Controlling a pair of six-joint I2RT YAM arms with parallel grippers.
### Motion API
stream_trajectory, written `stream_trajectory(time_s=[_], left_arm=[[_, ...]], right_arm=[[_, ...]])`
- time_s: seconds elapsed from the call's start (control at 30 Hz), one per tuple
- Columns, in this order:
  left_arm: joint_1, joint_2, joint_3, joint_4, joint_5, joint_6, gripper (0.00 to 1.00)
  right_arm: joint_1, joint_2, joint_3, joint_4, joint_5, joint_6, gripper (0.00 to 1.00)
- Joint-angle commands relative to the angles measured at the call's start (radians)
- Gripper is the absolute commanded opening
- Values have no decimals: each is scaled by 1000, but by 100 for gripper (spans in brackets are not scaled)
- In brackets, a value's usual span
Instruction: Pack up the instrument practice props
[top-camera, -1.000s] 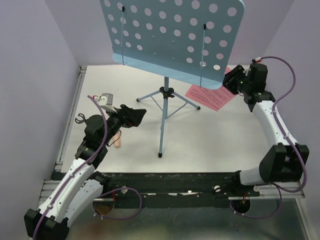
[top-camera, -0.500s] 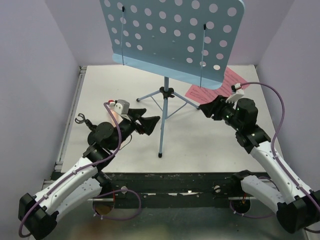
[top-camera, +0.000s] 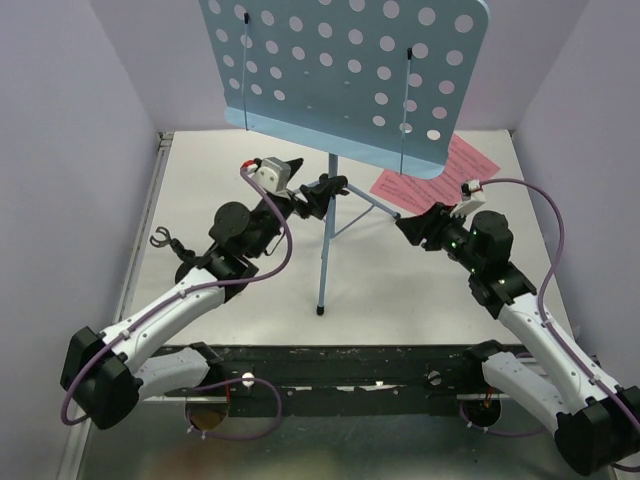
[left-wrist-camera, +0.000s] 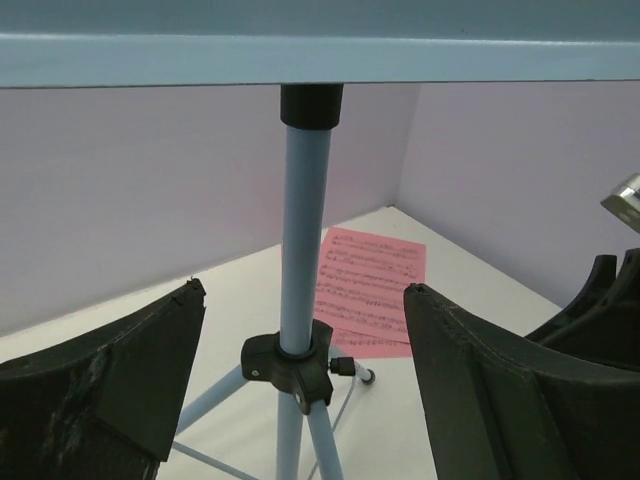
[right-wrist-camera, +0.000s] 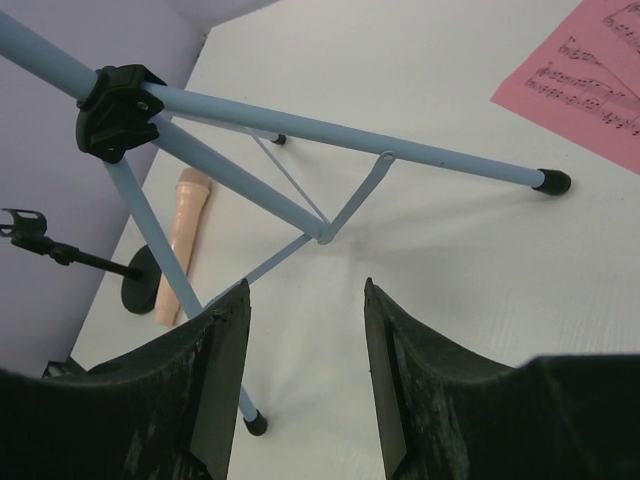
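Observation:
The light-blue music stand (top-camera: 326, 240) stands mid-table on its tripod, its hole-dotted desk (top-camera: 340, 70) up high. My left gripper (top-camera: 312, 185) is open, its fingers either side of the pole (left-wrist-camera: 298, 250) just above the black hub (left-wrist-camera: 290, 365), not touching. My right gripper (top-camera: 412, 225) is open and empty, well above the table by the tripod's right leg (right-wrist-camera: 350, 135). Two overlapping pink sheet-music pages (top-camera: 430, 175) lie flat at the back right. The beige-pink microphone (right-wrist-camera: 185, 240) lies beside the black mic stand (right-wrist-camera: 135, 280) on the left; in the top view my left arm hides the microphone.
Purple walls (top-camera: 80, 120) close in the table on three sides. A black rail (top-camera: 340, 365) runs along the near edge with both arm bases. The mic stand's clip (top-camera: 160, 238) pokes out by the left edge. The tripod's near foot (top-camera: 320, 310) rests on the white tabletop.
My left gripper rose from beside the microphone to straddle the stand's pole at the hub. My right arm pulled back from the pink pages to the tripod's right leg.

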Motion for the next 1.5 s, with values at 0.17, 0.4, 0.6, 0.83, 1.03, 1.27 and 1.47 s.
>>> stream_trajectory(time_s=[0.17,0.4,0.6,0.83,1.03,1.27,1.47], left_arm=[[-8,207,80,216,-1,88,85],[-6,297,103,374,-46,134,72],[-6,348,131,420,-38,134,54],[-9,383,151,407,-29,117,50],[-9,385,159,376,-7,122,38],[-9,323,143,296,8,145,0],[-3,238,136,172,82,185,0]], right_arm=[[17,7,-16,117,-69,71,57],[25,53,4,137,-83,81,57],[27,61,2,149,-84,90,56],[28,67,25,133,-85,85,56],[30,79,44,154,-109,105,56],[46,148,120,154,-212,136,58],[59,271,150,287,-362,336,63]])
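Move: The left hand, open, faces the stand's upper pole; the place to grip lies about 7 cm ahead and 5 cm to its right, at its own height. The leg hub is some 8 cm below that spot, the desk lip roughly 6 cm above and 2 cm nearer. Pink sheets lie about 26 cm ahead, 35 cm right and 34 cm below the left hand. From the right hand, the grip spot is some 11 cm ahead, 20 cm left and 13 cm higher. Forward and to the right, dipping a couple of centimetres under the desk lip and rising again, the left hand goes about 8 cm to bring the pole between its fingers, which close and pinch it above the hub; then it eases back slightly. The right hand drifts left, then picks up late towards the pole, about 6 cm left and 4 cm up, still open and touching nothing. ##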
